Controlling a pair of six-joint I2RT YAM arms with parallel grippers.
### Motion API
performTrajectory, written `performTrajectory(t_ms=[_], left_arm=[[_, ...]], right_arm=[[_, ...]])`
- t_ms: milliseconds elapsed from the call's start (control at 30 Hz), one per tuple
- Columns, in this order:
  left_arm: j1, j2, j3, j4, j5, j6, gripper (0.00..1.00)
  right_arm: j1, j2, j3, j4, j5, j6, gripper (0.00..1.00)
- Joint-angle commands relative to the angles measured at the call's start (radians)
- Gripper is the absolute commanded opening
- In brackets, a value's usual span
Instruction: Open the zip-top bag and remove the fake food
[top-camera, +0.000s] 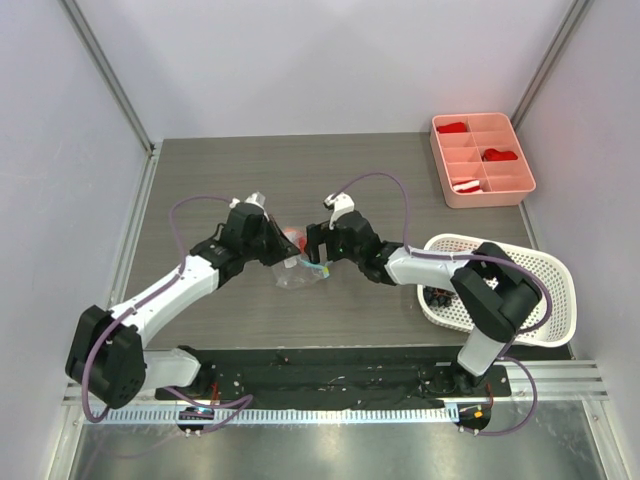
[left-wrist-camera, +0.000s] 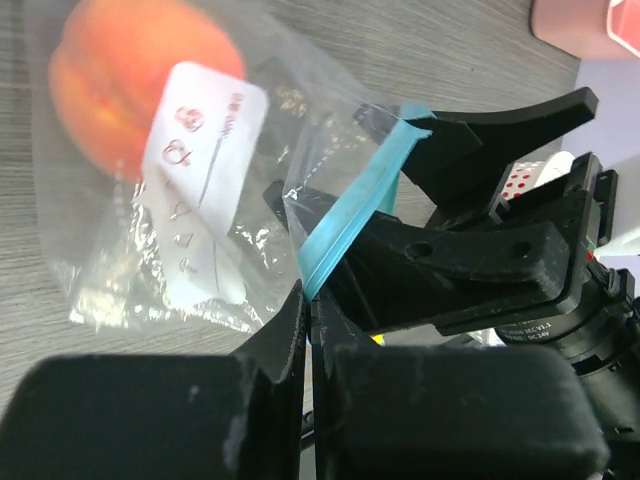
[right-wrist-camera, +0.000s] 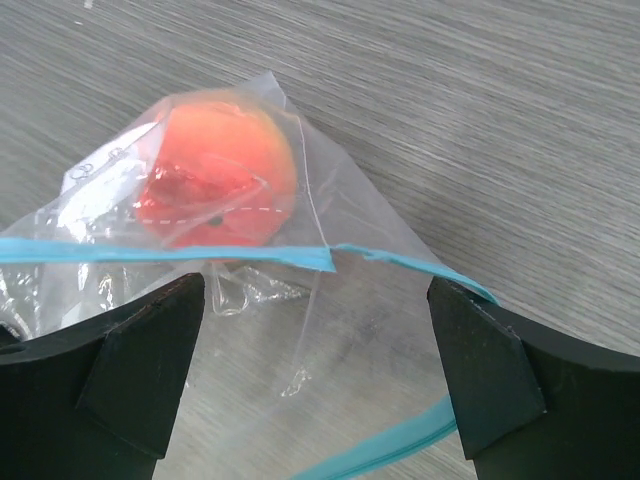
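Observation:
The clear zip-top bag (top-camera: 300, 275) is held up off the table between both arms, its teal zip strip (right-wrist-camera: 200, 255) parted so the mouth gapes. Inside is fake food: a round orange-peach fruit (right-wrist-camera: 235, 140) with a red blush on its side. My left gripper (left-wrist-camera: 312, 300) is shut on one end of the teal strip (left-wrist-camera: 350, 215). My right gripper (right-wrist-camera: 320, 365) stands open, its fingers (right-wrist-camera: 150, 365) either side of the bag's open mouth and gripping nothing. The fruit (left-wrist-camera: 120, 70) also shows through the plastic in the left wrist view.
A white perforated basket (top-camera: 540, 300) sits at the right by the right arm, with dark pieces (top-camera: 437, 297) inside. A pink divided tray (top-camera: 482, 160) with red-and-white bits stands at the back right. Grey walls close in the table on three sides.

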Motion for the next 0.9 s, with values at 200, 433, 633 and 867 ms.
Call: performTrajectory(t_ms=[200, 433, 633, 867], left_arm=[[-0.006, -0.02, -0.022, 0.246, 0.15, -0.054, 0.0], [-0.066, 0.085, 0.001, 0.509, 0.369, -0.175, 0.0], [-0.086, 0.05, -0.074, 0.561, 0.343, -0.264, 0.0], [-0.01, 0.018, -0.202, 0.398, 0.214, -0.246, 0.0]], right_arm=[[0.017, -0.028, 0.131, -0.1, -0.18, -0.033, 0.98], [0.015, -0.197, 0.071, -0.25, -0.112, -0.033, 0.98], [0.017, -0.297, 0.036, -0.348, -0.086, -0.03, 0.99], [0.017, -0.188, 0.057, -0.314, -0.067, -0.053, 1.0]])
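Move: The fake peach, low in the bag, lies about 3 cm ahead of the right hand, some 5 cm to its left and 5 cm lower. From the left hand, which already pinches the zip rim, it is roughly 4 cm ahead, 2 cm left and 8 cm below. The bag's yellow end tab is about 4 cm back and 2 cm right of the right hand, 4 cm lower; the white basket's middle sits some 37 cm right and 8 cm back. The bag's mouth is still pinched by the shut left fingers and spread by the wide-open right ones as both hands haul it up, to the right and somewhat back towards the base. The left goes about 6 cm right, rolling some 20 degrees so its left side drops; the right first drifts 2 cm left, then swings right and back. Both ease slightly left and down at the end. ##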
